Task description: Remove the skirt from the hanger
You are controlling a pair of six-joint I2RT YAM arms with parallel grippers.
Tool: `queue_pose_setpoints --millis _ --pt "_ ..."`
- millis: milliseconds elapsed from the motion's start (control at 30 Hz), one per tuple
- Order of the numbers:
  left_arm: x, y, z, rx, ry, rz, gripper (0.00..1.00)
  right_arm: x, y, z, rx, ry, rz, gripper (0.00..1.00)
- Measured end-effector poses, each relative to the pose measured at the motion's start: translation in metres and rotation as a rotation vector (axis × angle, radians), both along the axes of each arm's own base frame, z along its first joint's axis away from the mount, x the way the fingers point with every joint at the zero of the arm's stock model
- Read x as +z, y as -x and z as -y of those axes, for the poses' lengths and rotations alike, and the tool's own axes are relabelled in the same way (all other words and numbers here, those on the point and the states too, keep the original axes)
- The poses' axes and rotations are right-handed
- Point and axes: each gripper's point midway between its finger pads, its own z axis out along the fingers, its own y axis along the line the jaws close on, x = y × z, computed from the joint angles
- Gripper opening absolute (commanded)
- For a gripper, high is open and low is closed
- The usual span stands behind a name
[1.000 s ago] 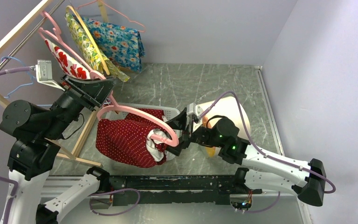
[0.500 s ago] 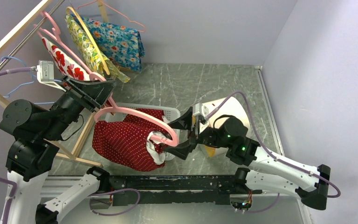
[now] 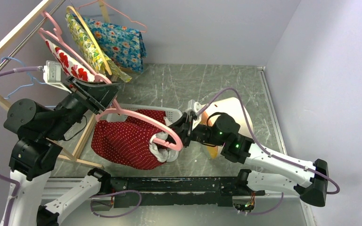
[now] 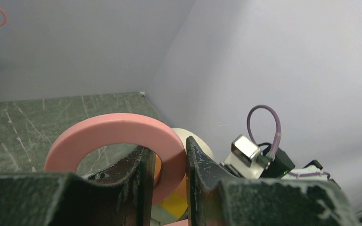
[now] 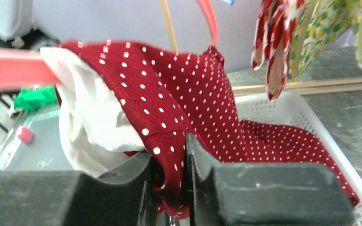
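The skirt [image 3: 125, 141] is dark red with white dots and a white lining [image 5: 92, 122]. It hangs from a pink hanger [image 3: 141, 117] held up over a white basket [image 3: 172, 113]. My left gripper [image 3: 104, 96] is shut on the hanger's curved pink hook [image 4: 118, 134], which sits between its dark fingers [image 4: 202, 174]. My right gripper [image 3: 175, 136] is at the hanger's right end, shut on a fold of the skirt's red fabric [image 5: 172, 165]. A pink hanger arm [image 5: 14, 68] crosses the upper left of the right wrist view.
A wooden clothes rack [image 3: 9, 37] at the left carries more hangers with a red-flowered garment [image 3: 68, 61], a yellow floral one [image 3: 92, 47] and a blue floral one [image 3: 120, 42]. A cream drum-shaped thing lies behind the right arm. Grey walls close the back and right.
My right gripper, wide open beside the hanger's right end before, has moved in and closed on the skirt's fabric. The left gripper has kept hold of the hook, and the hanger shifted slightly.
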Motion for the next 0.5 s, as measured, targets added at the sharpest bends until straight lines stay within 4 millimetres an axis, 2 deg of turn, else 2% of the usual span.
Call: queue_pose_setpoints --millis 67,167,400,500 --pt "-0.003 0.002 0.002 -0.016 -0.014 0.018 0.07 0.009 -0.006 0.002 -0.036 -0.017 0.007 0.0" --pt "-0.012 0.005 0.006 -0.047 -0.051 0.034 0.07 0.033 -0.014 0.005 -0.087 -0.058 0.02 0.0" --pt "-0.028 0.006 0.017 -0.107 -0.126 0.047 0.07 0.115 -0.033 0.012 -0.207 -0.18 0.05 0.0" --pt "-0.035 0.01 0.019 -0.134 -0.145 0.057 0.07 0.141 -0.049 0.015 -0.29 -0.198 0.038 0.0"
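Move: The red dotted skirt already has its outer fold between the right hand's open fingers; its middle lies about 14 cm to that hand's left, level fore and aft and some 6 cm lower. The pink hanger's bare tip is about 1 cm right, 7 cm back and 4 cm above, with the basket 17 cm left, 12 cm ahead and 28 cm below. From the left hand, the skirt's middle is about 9 cm back, 3 cm right and 22 cm down. The skirt's fold is pinched as the right fingers close the rest of the way on it, and the right hand then carries it steeply up, about 14 cm, and some 5 cm forward, away from the hanger's tip, swinging clockwise with fingertips tilting up. The left hand keeps its hold on the hook of the pink hanger, sinking 3.5 cm and easing slightly right. ##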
